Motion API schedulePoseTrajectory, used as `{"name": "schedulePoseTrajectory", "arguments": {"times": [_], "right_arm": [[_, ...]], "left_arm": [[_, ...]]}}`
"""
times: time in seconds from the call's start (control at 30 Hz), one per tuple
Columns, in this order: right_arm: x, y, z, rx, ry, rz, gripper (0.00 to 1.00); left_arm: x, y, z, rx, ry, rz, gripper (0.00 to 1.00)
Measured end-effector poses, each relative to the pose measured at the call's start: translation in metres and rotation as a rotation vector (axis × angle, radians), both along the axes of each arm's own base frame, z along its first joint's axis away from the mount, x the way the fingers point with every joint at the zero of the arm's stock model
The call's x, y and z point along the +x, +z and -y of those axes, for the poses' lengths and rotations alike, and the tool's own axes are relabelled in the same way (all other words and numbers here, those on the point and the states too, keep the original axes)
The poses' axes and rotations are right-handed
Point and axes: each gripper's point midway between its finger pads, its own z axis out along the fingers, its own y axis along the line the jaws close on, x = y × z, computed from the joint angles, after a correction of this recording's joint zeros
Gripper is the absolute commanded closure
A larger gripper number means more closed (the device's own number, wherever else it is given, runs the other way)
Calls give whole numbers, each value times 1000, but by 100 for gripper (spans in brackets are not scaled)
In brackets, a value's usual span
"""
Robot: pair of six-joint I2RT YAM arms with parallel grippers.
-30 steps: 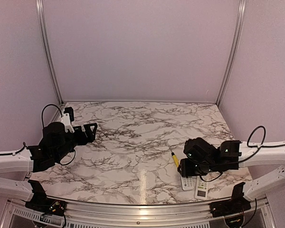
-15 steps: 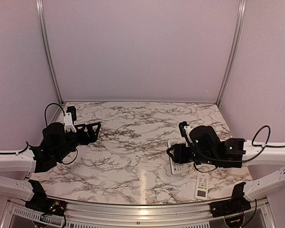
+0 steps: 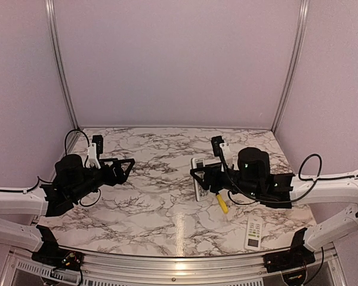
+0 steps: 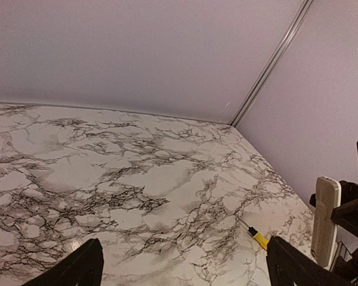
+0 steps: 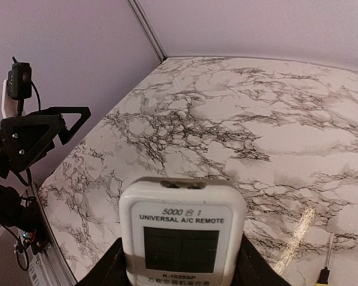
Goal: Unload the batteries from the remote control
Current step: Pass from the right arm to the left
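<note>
A white remote control [image 5: 182, 229] marked "UNIVERSAL A/C REMOTE" is held off the table, screen toward the right wrist camera. My right gripper [image 5: 182, 271] is shut on its sides. From above, the remote control [image 3: 199, 164] and right gripper [image 3: 204, 179] hover over the middle of the table. My left gripper [image 3: 124, 168] stands open and empty at the left, apart from the remote; between its fingers [image 4: 86, 269] I see only bare marble. The left wrist view catches the remote [image 4: 325, 220] edge-on at far right. The batteries are hidden.
A yellow-handled screwdriver [image 3: 222, 202] lies on the marble table [image 3: 161, 196] just under my right arm; it also shows in the left wrist view, screwdriver [image 4: 256, 236]. A second white remote [image 3: 253, 232] lies near the front right edge. Purple walls enclose the table.
My right arm lifted the remote from the front right of the table and carried it left and back toward the middle. My left arm reached a little toward the centre, still open.
</note>
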Motion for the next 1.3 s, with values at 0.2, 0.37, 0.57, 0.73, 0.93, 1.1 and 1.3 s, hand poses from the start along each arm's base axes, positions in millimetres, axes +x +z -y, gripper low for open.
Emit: {"name": "schedulePoseTrajectory", "arguments": {"times": [0.2,0.37,0.57,0.73,0.93,1.1,1.3], "right_arm": [[-1,8,-17,36,78,62,100],[-3,14,-32,76,143,94,100],[-6,21,-46,125,206,119,100],[-8,27,-52,161,234,142,100],[-12,36,-60,214,275,174,100],[-19,59,-63,307,316,220,100],[-27,66,-66,384,368,222,100]], "left_arm": [[-18,-3,14,-29,-130,3,1],[-36,0,27,-67,-257,11,1],[-59,14,38,-126,-397,57,1],[-70,18,42,-151,-463,73,1],[-78,24,49,-189,-531,88,1],[-85,26,51,-221,-576,91,1],[-95,31,52,-264,-624,94,2]]}}
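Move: Pinched in the right fingers, the remote has its middle some 3 cm below that hand; the open left gripper it is being taken to lies about 22 cm left and 4 cm ahead, level with it. The screwdriver is on the table roughly 9 cm right, 3 cm ahead and 17 cm below; the second remote some 19 cm right, 12 cm back and 18 cm below. From the left gripper, the held remote is about 22 cm right, 5 cm back and 3 cm below. Carrying the still-pinched remote left towards the open left gripper, the right hand goes about 6.5 cm left, then climbs as much by the end, turning counter-clockwise and tilting its fingers up. The left hand meanwhile draws back some 9 cm and eases right and a little up, swinging clockwise about 35 degrees to face the remote, fingers staying wide open. ##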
